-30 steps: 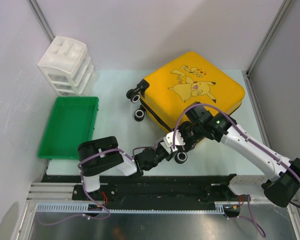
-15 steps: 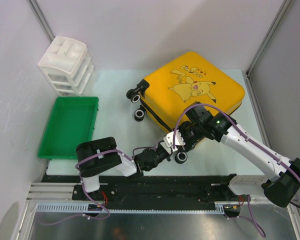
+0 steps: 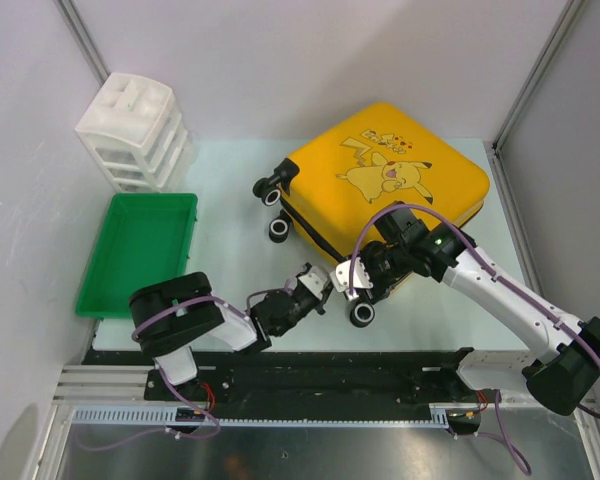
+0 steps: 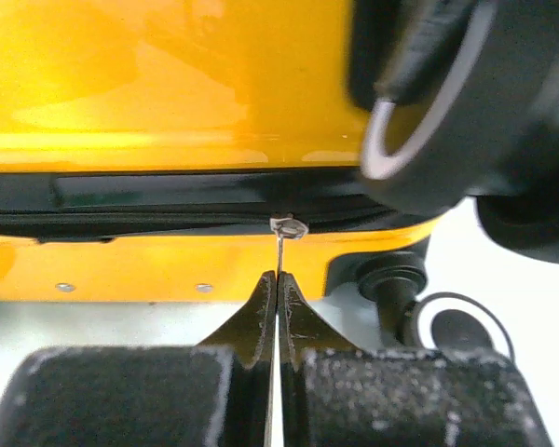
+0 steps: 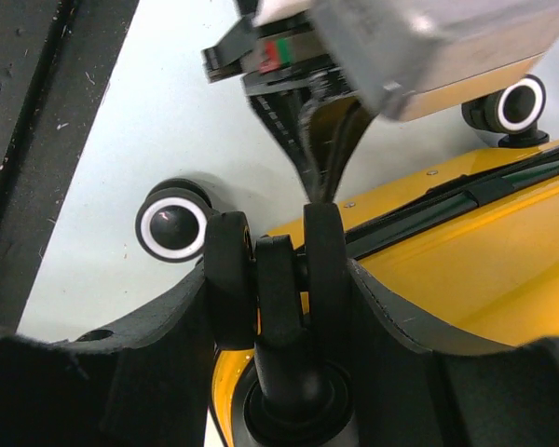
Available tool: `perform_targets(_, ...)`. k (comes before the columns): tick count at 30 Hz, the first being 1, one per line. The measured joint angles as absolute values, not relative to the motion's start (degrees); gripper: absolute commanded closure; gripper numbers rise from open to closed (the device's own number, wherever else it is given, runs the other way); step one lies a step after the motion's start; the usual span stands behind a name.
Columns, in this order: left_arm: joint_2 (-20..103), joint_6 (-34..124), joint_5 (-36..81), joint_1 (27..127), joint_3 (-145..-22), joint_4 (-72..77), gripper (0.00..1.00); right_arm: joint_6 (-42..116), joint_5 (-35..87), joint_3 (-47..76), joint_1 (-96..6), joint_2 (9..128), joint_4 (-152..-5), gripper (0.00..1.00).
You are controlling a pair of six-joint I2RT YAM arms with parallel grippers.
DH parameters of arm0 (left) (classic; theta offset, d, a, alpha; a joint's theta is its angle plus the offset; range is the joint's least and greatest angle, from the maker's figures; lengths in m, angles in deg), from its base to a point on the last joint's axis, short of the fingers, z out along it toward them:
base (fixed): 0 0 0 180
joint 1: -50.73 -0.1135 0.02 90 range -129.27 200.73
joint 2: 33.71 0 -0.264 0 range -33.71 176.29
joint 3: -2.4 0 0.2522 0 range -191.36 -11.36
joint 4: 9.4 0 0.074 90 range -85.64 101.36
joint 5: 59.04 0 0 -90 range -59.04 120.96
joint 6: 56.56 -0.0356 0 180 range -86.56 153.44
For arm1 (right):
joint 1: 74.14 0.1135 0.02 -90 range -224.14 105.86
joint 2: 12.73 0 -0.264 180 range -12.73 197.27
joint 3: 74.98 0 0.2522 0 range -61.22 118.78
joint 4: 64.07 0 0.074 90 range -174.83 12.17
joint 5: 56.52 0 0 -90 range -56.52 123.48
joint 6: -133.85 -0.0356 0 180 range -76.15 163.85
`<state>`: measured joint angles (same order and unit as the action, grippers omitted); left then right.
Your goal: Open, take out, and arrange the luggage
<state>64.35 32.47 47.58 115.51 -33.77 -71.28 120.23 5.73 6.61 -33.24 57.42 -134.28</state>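
Note:
The yellow luggage (image 3: 385,170) lies flat at the back right of the table, Pikachu print up and zipped closed. Its black zipper band (image 4: 168,200) crosses the left wrist view. My left gripper (image 4: 278,279) is shut on the thin metal zipper pull (image 4: 285,226) at the near side. In the top view the left gripper (image 3: 313,281) sits just left of the near corner wheel (image 3: 361,313). My right gripper (image 5: 278,303) is clamped round a black twin wheel (image 5: 228,270), with one finger (image 5: 405,345) against each side. The right gripper (image 3: 365,275) reaches in from the right.
A green tray (image 3: 140,250) lies at the left, with a white drawer unit (image 3: 135,130) behind it. Two more wheels (image 3: 270,190) stick out at the suitcase's left corner. Metal frame posts and walls close in the table on both sides.
My left gripper has shut on the zipper pull and drawn back to the left, away from the near corner. The right arm and the suitcase stay where they were.

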Motion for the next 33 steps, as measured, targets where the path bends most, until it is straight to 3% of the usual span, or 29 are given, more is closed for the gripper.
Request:
perform_targets(9,62.62,32.73,45.14,103.25,-33.88,-69.97,1.00,120.42,5.89,6.61,-33.65,57.09,-134.95,1.00)
perform_targets(19,60.22,37.54,37.49,84.06,-41.05,-55.15,1.00,120.42,6.11,5.19,-35.51,55.08,-134.89,1.00)
perform_targets(29,58.23,43.31,23.45,71.68,-46.80,-43.61,1.00,120.53,5.65,4.23,-37.43,54.17,-135.65,1.00)
perform_targets(33,60.40,44.49,17.60,66.26,-55.61,-35.56,1.00,120.62,5.71,4.23,-37.83,53.79,-136.24,1.00)
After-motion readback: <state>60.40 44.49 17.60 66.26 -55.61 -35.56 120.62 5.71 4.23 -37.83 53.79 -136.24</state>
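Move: The zipper pull is already in my shut left fingertips. I'm taking it to the suitcase's far wheel corner, about 20 cm ahead and 15 cm left. The upper far wheel there is some 20 cm ahead, 14 left and 7 above; the lower far wheel is directly beneath that wheel, about 5 below my hand. The near lower wheel sits 3 cm back, 8 right, 5 below. From my right hand, the pull is about 2 cm ahead, 8 left and 6 below. With my left fingers kept shut on the zipper pull, I drag it forward and left along the suitcase's wheel side, nearly 30 cm to the far wheels, slowing briefly there before rising a few centimetres, the hand turning some 20 degrees counter-clockwise and tipping down. My right hand keeps its grip on the near upper wheel and eases about 3 cm right. ##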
